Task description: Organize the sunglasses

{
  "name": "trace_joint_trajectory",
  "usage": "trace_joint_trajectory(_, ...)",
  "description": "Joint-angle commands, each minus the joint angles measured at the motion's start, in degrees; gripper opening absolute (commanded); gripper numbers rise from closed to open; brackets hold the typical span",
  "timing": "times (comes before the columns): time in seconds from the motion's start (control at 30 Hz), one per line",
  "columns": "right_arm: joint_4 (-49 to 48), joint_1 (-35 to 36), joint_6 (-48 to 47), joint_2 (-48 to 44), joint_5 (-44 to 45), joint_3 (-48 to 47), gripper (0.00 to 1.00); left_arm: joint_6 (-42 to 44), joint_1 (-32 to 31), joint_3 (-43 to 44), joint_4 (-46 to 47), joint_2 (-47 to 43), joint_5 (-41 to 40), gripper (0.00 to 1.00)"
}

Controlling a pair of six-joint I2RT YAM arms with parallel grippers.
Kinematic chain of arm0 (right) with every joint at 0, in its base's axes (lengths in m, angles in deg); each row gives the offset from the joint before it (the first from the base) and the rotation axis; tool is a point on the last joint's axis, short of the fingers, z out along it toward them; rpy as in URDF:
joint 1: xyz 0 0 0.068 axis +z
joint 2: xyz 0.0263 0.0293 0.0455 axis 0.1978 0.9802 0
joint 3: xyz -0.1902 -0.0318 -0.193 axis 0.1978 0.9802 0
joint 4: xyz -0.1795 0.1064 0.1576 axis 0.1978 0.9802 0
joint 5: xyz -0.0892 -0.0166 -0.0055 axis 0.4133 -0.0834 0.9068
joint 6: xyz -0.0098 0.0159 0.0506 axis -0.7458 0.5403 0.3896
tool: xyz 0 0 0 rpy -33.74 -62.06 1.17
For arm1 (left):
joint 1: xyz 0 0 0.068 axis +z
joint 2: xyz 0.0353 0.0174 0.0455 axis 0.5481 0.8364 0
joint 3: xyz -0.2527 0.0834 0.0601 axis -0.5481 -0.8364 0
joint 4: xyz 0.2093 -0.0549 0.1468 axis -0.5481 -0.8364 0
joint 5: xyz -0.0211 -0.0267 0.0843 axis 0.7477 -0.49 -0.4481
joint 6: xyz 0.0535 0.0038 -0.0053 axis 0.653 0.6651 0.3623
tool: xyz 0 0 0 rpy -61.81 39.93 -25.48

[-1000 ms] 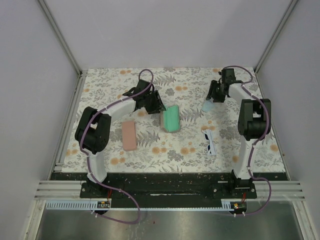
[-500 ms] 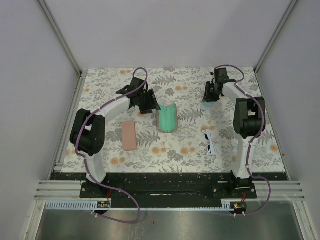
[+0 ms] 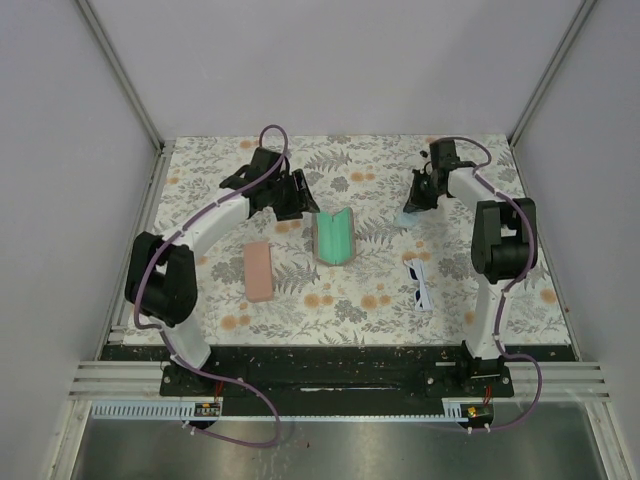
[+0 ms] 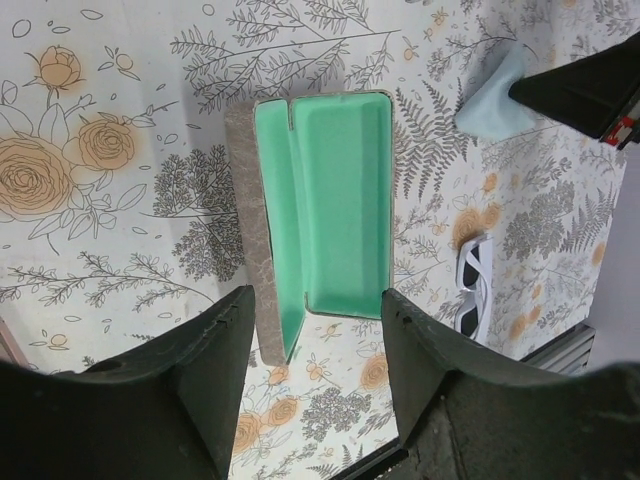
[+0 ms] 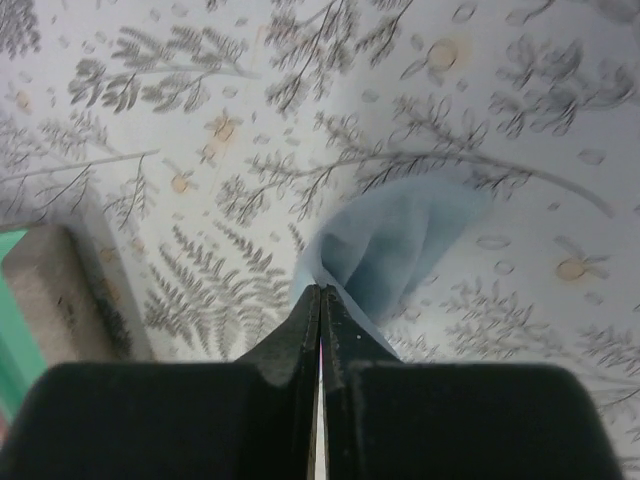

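One pair of sunglasses (image 3: 420, 283), white-framed with dark lenses, lies on the floral mat at the right, and also shows in the left wrist view as the sunglasses (image 4: 472, 280). An open case with green lining (image 3: 334, 237) lies at the middle. My left gripper (image 3: 300, 195) hovers behind its far end, open and empty, and the case (image 4: 330, 210) fills that wrist view between the fingers (image 4: 200, 370). My right gripper (image 5: 320, 290) is shut on an edge of a light blue cloth (image 5: 400, 240), at the back right of the mat by the right gripper (image 3: 415, 195).
A closed pink case (image 3: 259, 269) lies left of the open one. Metal frame rails and grey walls bound the mat on three sides. A corner of the open case (image 5: 50, 290) shows at the left of the right wrist view.
My right gripper has closed on the blue cloth. My left gripper has opened wider and drawn back from the open case, which now lies straighter on the mat.
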Motion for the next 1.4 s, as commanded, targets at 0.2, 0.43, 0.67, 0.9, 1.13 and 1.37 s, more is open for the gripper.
trace_joint_trajectory(0.2,-9.7,5.2,16.5,-15.8,-17.6,17.3,0.0,1.5,0.2,-3.2,-1.0,-8.8,0.5,0.57)
trace_joint_trajectory(0.43,-24.1,8.6,29.4,-27.1,-23.7,34.9,0.0,1.4,0.2,-6.3,-1.2,-12.1,1.0,0.57)
trace_joint_trajectory(0.67,-27.7,9.2,32.5,-37.8,-16.6,49.5,0.06,1.6,-0.3,-8.4,-1.3,-15.2,1.3,0.57)
trace_joint_trajectory(0.9,-19.8,9.2,30.8,-42.0,-13.0,53.3,0.0,1.3,-3.9,-8.5,-2.1,-16.0,-0.5,0.58)
trace_joint_trajectory(1.13,-15.1,9.2,31.3,-47.6,-5.9,56.5,0.36,1.6,-9.7,-7.7,-2.1,-14.0,-2.7,0.6)
trace_joint_trajectory(1.37,-12.2,9.1,28.1,-48.7,0.0,54.1,0.59,3.3,-17.9,-4.0,-4.1,-11.4,-7.2,0.6)
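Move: The pinched light-blue cloth is headed for open table about 22 cm back and 9 cm left of the right hand, some 2 cm lower. The sunglasses lie about 23 cm straight back from that hand; the open green case is 9 cm back and 22 cm left. From the left hand, the cloth's spot is roughly 13 cm back, 18 cm right and 12 cm below, with the case 2 cm ahead and 7 cm right. The cloth, still pinched at the start, is carried back about 23 cm by the right hand, which swings left and rises some 4 cm, then eases right and lowers beside the sunglasses while its roll partly unwinds; the fingers open wide and let go. The empty, part-open left hand backs off about 10 cm, rising slightly, then swings right towards the cloth's spot, turning clockwise. ##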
